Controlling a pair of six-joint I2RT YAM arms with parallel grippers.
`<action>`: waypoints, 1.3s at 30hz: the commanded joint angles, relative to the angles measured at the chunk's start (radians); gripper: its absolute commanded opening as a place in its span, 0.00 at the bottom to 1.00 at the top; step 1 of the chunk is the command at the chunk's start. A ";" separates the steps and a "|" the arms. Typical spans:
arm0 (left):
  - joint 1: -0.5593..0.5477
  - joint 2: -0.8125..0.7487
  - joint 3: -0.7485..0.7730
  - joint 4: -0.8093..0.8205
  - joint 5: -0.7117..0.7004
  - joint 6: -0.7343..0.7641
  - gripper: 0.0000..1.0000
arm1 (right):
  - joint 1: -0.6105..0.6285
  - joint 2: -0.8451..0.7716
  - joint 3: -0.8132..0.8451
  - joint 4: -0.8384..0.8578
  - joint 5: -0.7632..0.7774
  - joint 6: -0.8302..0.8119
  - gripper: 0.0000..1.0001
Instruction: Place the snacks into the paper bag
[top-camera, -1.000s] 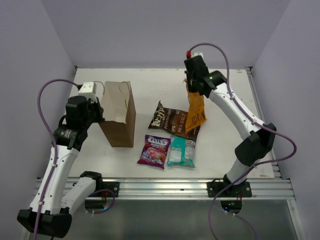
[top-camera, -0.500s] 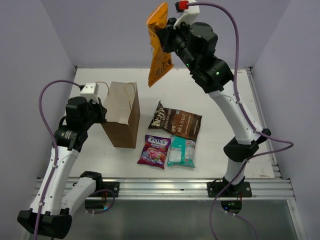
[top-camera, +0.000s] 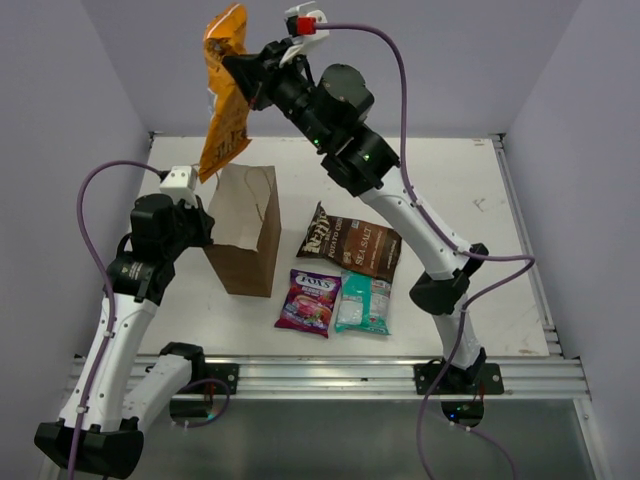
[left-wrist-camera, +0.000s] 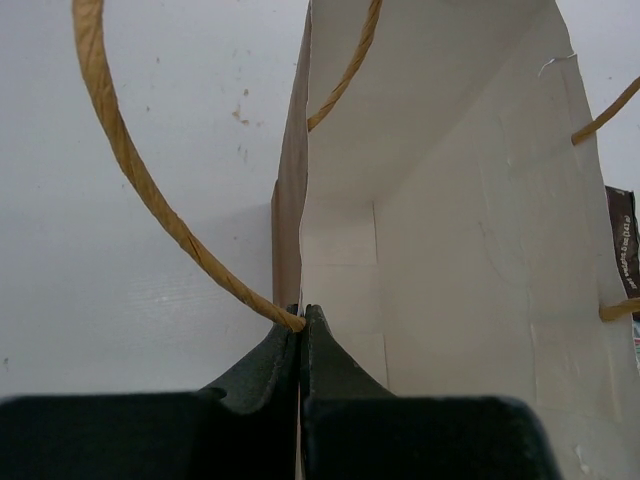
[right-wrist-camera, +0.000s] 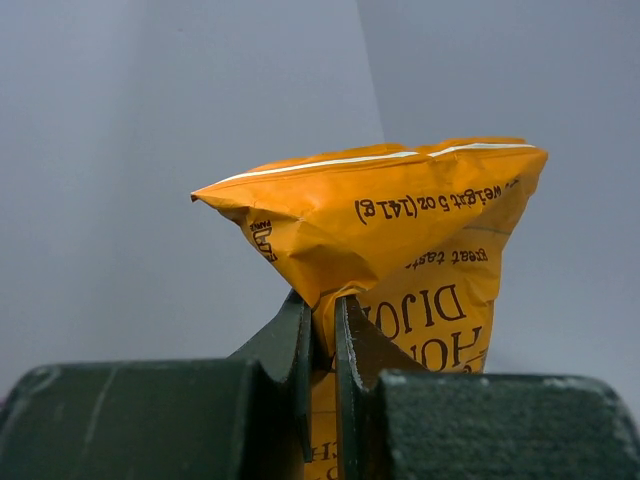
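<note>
My right gripper (top-camera: 236, 68) is shut on the upper part of the orange chip bag (top-camera: 223, 110), which hangs high in the air just above the open mouth of the brown paper bag (top-camera: 243, 240). In the right wrist view the orange chip bag (right-wrist-camera: 420, 240) is pinched between my fingers (right-wrist-camera: 322, 305). My left gripper (top-camera: 205, 222) is shut on the left rim of the paper bag (left-wrist-camera: 450, 230) where a twisted handle (left-wrist-camera: 130, 170) is attached, holding it upright and open. The dark brown chip bag (top-camera: 351, 241), purple Fox's bag (top-camera: 309, 302) and teal-white packet (top-camera: 363, 303) lie flat on the table.
The white table (top-camera: 460, 250) is bounded by grey walls at the back and sides and a metal rail at the near edge (top-camera: 330, 375). The right arm reaches across above the packets toward the left.
My right gripper has lifted the orange chip bag off the dark brown bag and carried it up and to the left, to above the paper bag. The left arm has held still.
</note>
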 joint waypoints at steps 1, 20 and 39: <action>0.005 -0.015 -0.010 0.020 0.018 0.004 0.00 | -0.002 -0.037 0.035 0.174 -0.039 0.054 0.00; 0.005 -0.059 -0.047 0.020 -0.010 -0.001 0.00 | 0.067 -0.287 -0.451 0.059 -0.061 0.079 0.00; 0.005 -0.100 -0.056 0.004 -0.016 0.016 0.00 | 0.122 -0.362 -0.751 0.054 0.057 -0.015 0.00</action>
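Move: I already hold the orange snack in my right hand, high up; the paper bag's mouth is about 32 cm below that hand, some 5 cm to its left and 1 cm back. The brown snack lies on the table about 21 cm right and 3 cm back, and the purple snack 10 cm right and 17 cm back, both some 57 cm down. My left hand already pinches the bag's rim; the mouth's middle is level with it, roughly 7 cm ahead and 6 cm right. I bring the hanging orange snack down with my right hand, about 14 cm lower and some 5 cm back, towards the paper bag's mouth; I slow almost to a stop, then start down again. On the way my wrist tips the fingers down some 20 degrees until they point nearly level, still gripping. My left hand keeps its pinch on the rim and eases back a centimetre or so. ##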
